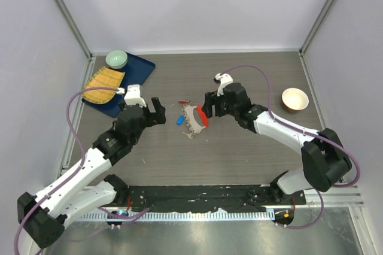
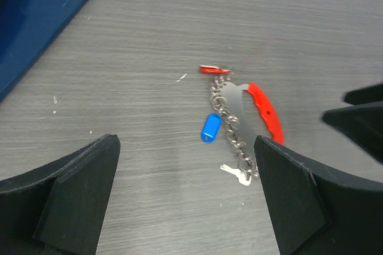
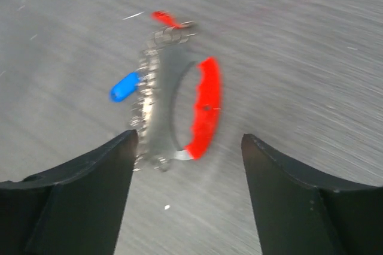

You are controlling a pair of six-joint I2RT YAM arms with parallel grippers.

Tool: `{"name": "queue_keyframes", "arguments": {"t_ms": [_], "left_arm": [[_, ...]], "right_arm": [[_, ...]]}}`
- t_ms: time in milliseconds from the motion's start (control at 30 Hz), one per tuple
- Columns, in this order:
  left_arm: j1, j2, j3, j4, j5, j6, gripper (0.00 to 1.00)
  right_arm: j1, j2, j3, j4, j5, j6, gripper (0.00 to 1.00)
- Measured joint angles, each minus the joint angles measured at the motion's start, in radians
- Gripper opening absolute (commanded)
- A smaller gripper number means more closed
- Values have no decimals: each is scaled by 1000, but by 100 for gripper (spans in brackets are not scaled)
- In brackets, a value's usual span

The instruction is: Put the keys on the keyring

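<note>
The keyring (image 1: pixel 192 120) lies flat on the table between my two grippers: a pale chain with a blue tag, beside a flat metal piece with a red curved grip. The red-headed key (image 2: pixel 212 69) rests at the chain's far end and the silver key (image 2: pixel 236 173) at its near end. Both touch the chain; whether they are linked to it I cannot tell. My left gripper (image 1: pixel 160 111) stands open just left of the ring, holding nothing. My right gripper (image 1: pixel 209 106) is open just right of the red grip (image 3: pixel 206 105), its jaws apart with nothing in them.
A blue tray (image 1: pixel 134 78) at the back left carries a bamboo mat (image 1: pixel 102 84) and a green bowl (image 1: pixel 116 58). A small tan bowl (image 1: pixel 294 99) stands at the right. The tray's corner (image 2: pixel 36 9) shows in the left wrist view.
</note>
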Motion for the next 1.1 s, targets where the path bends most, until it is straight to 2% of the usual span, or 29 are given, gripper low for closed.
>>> {"name": "queue_keyframes", "arguments": {"t_ms": [100, 167, 367, 533, 700, 900, 1100], "left_arm": [[116, 46, -17, 17, 85, -77, 99], [199, 58, -39, 25, 149, -145, 100], [354, 31, -67, 9, 252, -282, 100], [375, -132, -56, -77, 200, -267, 100], [376, -286, 13, -153, 75, -183, 100], [377, -425, 112, -219, -65, -41, 100], [377, -580, 45, -216, -106, 48, 100]], "right_arm": [[-39, -3, 22, -41, 117, 27, 89], [-49, -17, 34, -74, 221, 37, 100], [-47, -164, 27, -155, 512, 66, 100], [-53, -406, -2, -216, 739, 83, 100], [-56, -634, -8, -259, 878, 70, 100], [-56, -843, -11, -301, 968, 32, 100], [-56, -978, -11, -327, 997, -37, 100]]}}
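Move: The keyring with its keys lies loose on the table, touched by neither hand. From my right hand it is about 4 cm ahead, 5 cm left and 13 cm below; from my left hand about 9 cm ahead, 11 cm right and 21 cm below. The cream bowl stands some 37 cm right of my right hand and 9 cm farther out. The blue tray is roughly 20 cm left of my left hand and 22 cm ahead. I leave the keyring with both hands. I swing my right hand some 28 cm right while climbing about 23 cm and drawing back, turning it about 60 degrees clockwise, lifting the fingertips and opening the fingers fully. My left hand, already open, dips slightly forward, then sweeps left, up and back, turning counter-clockwise and tipping up. Neither touches anything. ##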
